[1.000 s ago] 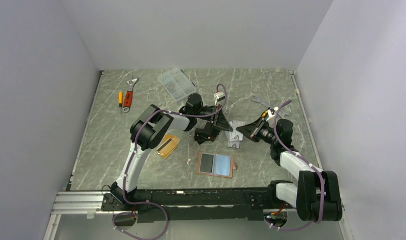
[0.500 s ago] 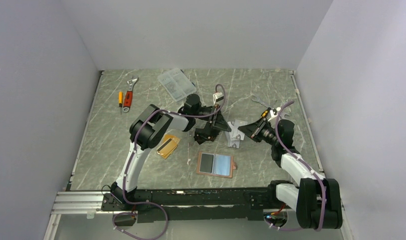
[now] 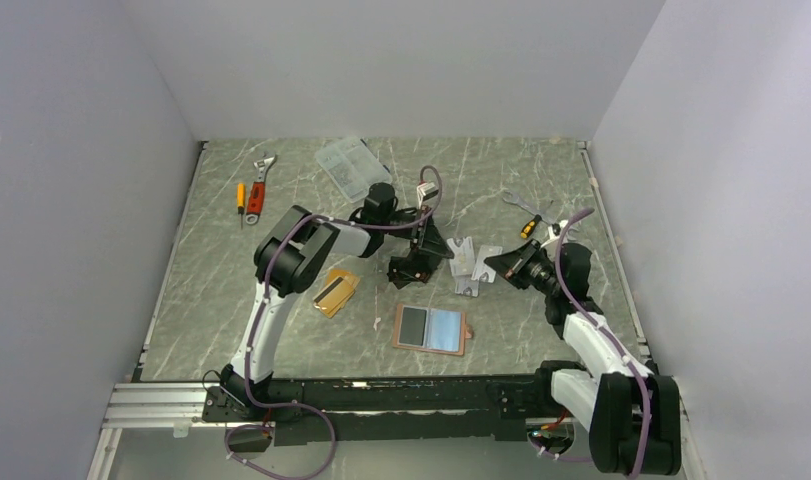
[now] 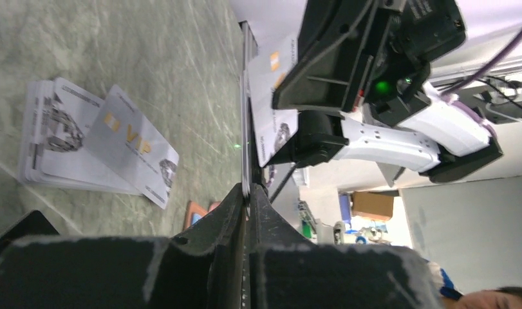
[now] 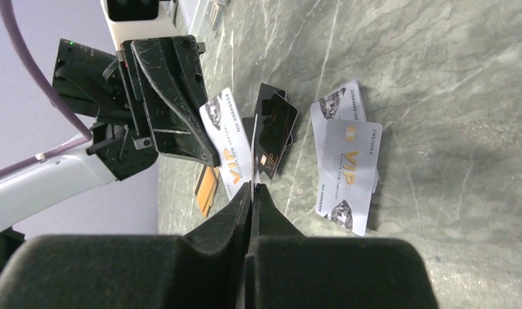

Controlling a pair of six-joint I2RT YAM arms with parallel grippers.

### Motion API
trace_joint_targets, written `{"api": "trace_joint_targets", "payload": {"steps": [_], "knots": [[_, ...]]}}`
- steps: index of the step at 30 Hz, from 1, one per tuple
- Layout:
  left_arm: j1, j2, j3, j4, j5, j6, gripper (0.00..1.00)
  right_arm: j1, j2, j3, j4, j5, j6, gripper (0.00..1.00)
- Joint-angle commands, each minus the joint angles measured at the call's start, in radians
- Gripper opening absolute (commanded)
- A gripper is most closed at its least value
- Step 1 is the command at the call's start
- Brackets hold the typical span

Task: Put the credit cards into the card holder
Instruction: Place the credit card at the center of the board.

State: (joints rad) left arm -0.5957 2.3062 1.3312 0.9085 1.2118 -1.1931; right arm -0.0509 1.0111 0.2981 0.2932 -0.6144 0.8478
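Note:
The card holder (image 3: 431,328) lies open and flat near the table's middle, pink-rimmed with a pale-blue inside. My left gripper (image 4: 246,193) is shut on a thin silver credit card (image 4: 245,129) that I see edge-on. Facing it a short way off, my right gripper (image 5: 253,187) is shut on another silver card (image 5: 253,151). In the top view the two grippers (image 3: 421,258) (image 3: 495,265) stand on either side of loose silver cards (image 3: 468,262) lying on the table. Orange-gold cards (image 3: 336,291) lie left of the card holder.
Black flat cards (image 5: 274,132) lie under the left gripper. At the back stand a clear compartment box (image 3: 351,165), a wrench and screwdriver (image 3: 253,195) at the left, and small tools (image 3: 526,212) at the right. Side walls close in the table.
My right gripper has drawn back to the right and shut, so the silver cards on the table show more. The left gripper's jaws have narrowed and its arm has shifted slightly left.

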Motion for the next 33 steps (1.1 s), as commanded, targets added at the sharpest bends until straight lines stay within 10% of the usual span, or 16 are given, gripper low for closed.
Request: {"api": "trace_joint_targets", "payload": {"steps": [1, 12, 20, 33], "knots": [[-0.022, -0.017, 0.094, -0.243, -0.061, 0.220, 0.11, -0.007, -0.084, 0.016, -0.120, 0.061, -0.041, 0.00], [-0.069, 0.044, 0.290, -0.843, -0.245, 0.657, 0.10, -0.007, -0.283, 0.011, -0.414, 0.175, -0.083, 0.00], [-0.092, 0.083, 0.351, -0.986, -0.345, 0.733, 0.11, -0.007, -0.314, 0.025, -0.472, 0.171, -0.082, 0.00], [-0.103, 0.040, 0.425, -1.139, -0.447, 0.819, 0.56, -0.005, -0.316, 0.047, -0.559, 0.052, -0.151, 0.00]]}}
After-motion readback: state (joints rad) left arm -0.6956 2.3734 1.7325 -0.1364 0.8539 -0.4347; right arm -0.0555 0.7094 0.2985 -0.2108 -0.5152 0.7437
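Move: Holding a silver card at its tips, the left hand has the pile of silver cards it is bound for about 5 cm to its right, roughly 1 cm ahead and some 10 cm below. Down on the table, the black cards lie around 8 cm to its left and 3 cm farther out, the open card holder 12 cm back and 4 cm left. From the right hand, which holds another silver card, that pile is about 2 cm ahead, 2 cm left and 10 cm below. Lowering its silver card onto the pile, the left hand first goes right and slightly forward, then mostly down, about 8 cm in all, its rightward-pointing fingers tipping down over 20 degrees; there they open about halfway and let the card go, the hand just starting to rise. Meanwhile the right hand keeps its pinch on its own card and draws back roughly 5 cm, sinking a little, clear of the pile. ##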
